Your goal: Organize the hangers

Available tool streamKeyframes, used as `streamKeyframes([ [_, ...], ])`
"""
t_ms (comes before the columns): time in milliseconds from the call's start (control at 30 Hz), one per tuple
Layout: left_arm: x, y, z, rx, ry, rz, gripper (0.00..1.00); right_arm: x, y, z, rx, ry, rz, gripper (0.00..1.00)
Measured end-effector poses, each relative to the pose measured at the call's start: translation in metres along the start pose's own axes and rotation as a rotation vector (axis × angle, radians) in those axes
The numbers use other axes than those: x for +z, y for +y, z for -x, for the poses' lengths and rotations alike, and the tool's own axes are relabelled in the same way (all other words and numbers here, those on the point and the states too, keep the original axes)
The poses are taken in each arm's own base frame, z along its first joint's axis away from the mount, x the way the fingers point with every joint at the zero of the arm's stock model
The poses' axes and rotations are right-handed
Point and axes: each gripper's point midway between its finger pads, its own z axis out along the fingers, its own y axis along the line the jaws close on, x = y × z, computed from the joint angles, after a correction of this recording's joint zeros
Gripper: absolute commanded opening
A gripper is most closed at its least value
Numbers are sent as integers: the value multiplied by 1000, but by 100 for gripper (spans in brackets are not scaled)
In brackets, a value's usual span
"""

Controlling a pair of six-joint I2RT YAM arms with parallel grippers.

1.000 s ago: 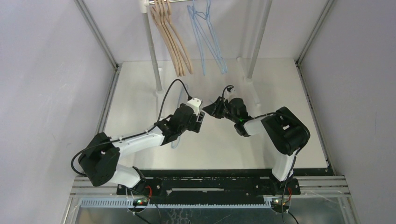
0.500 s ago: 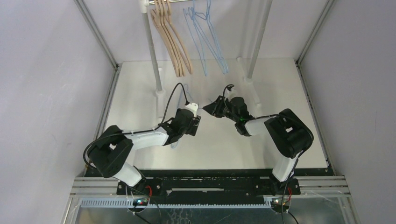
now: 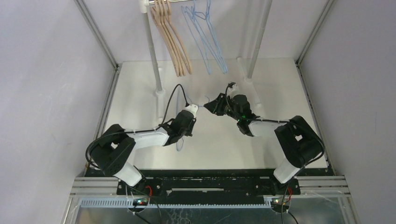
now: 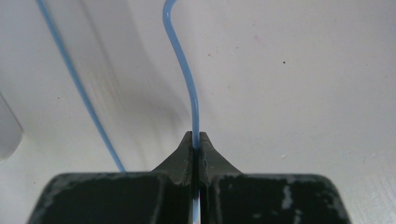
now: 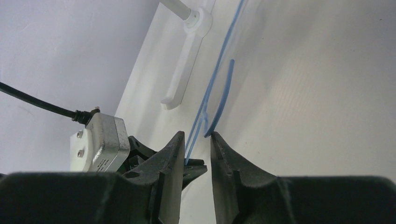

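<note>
A light-blue wire hanger (image 4: 186, 70) is held up above the white table, and my left gripper (image 4: 196, 136) is shut on its wire. In the top view this left gripper (image 3: 190, 127) sits mid-table with the hanger's loop (image 3: 180, 145) showing beside it. My right gripper (image 5: 196, 135) stands open, its fingertips either side of the hanger's twisted neck (image 5: 201, 119), close by the hook (image 5: 225, 91). It faces the left gripper from the right (image 3: 208, 106). Tan wooden hangers (image 3: 170, 42) and other blue wire hangers (image 3: 205, 42) hang on the rail at the back.
The silver rail's posts (image 3: 153, 51) stand on white feet (image 5: 180, 84) at the back of the table. The left wrist's camera box (image 5: 100, 142) and black cable (image 3: 175, 93) sit close to the right fingers. Grey walls enclose both sides.
My left gripper has closed onto the blue wire hanger and its arm has drawn back a little. The right arm has risen slightly; its jaws stay as they were.
</note>
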Motion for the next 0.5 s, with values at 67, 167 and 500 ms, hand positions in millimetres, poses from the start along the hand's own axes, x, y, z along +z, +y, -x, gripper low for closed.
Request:
streamKeyframes([
  [67, 0, -3, 0, -1, 1, -16, 0, -3, 0, 1, -10, 4, -9, 30],
  [167, -1, -8, 1, -5, 1, -45, 0, -10, -3, -1, -19, 24, -50, 32],
  [500, -16, -27, 11, -22, -9, -164, 0, -106, 11, 15, -232, -1, -280, 80],
])
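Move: The left gripper already pinches a shoulder of the blue hanger. The hanger's hook stands about 7 cm ahead of that hand, 4 cm to its right and 8 cm above it, and the long bar runs level with it, some 6 cm to its left. From the right gripper, the same hook is right at the fingertips, about 2 cm ahead and 1 cm down. The left upright's foot lies 11 cm ahead and 14 cm left of the left hand. Draw the right gripper away from the hook, to the right and back by about 10 cm, slowly at first and then fast, rising some 4 cm late on; roll it about 20 degrees so its left side sinks, and spread the part-open fingers wide. Keep the left fingers shut on the shoulder and carry the hanger a few centimetres right and back, lifting slightly. ##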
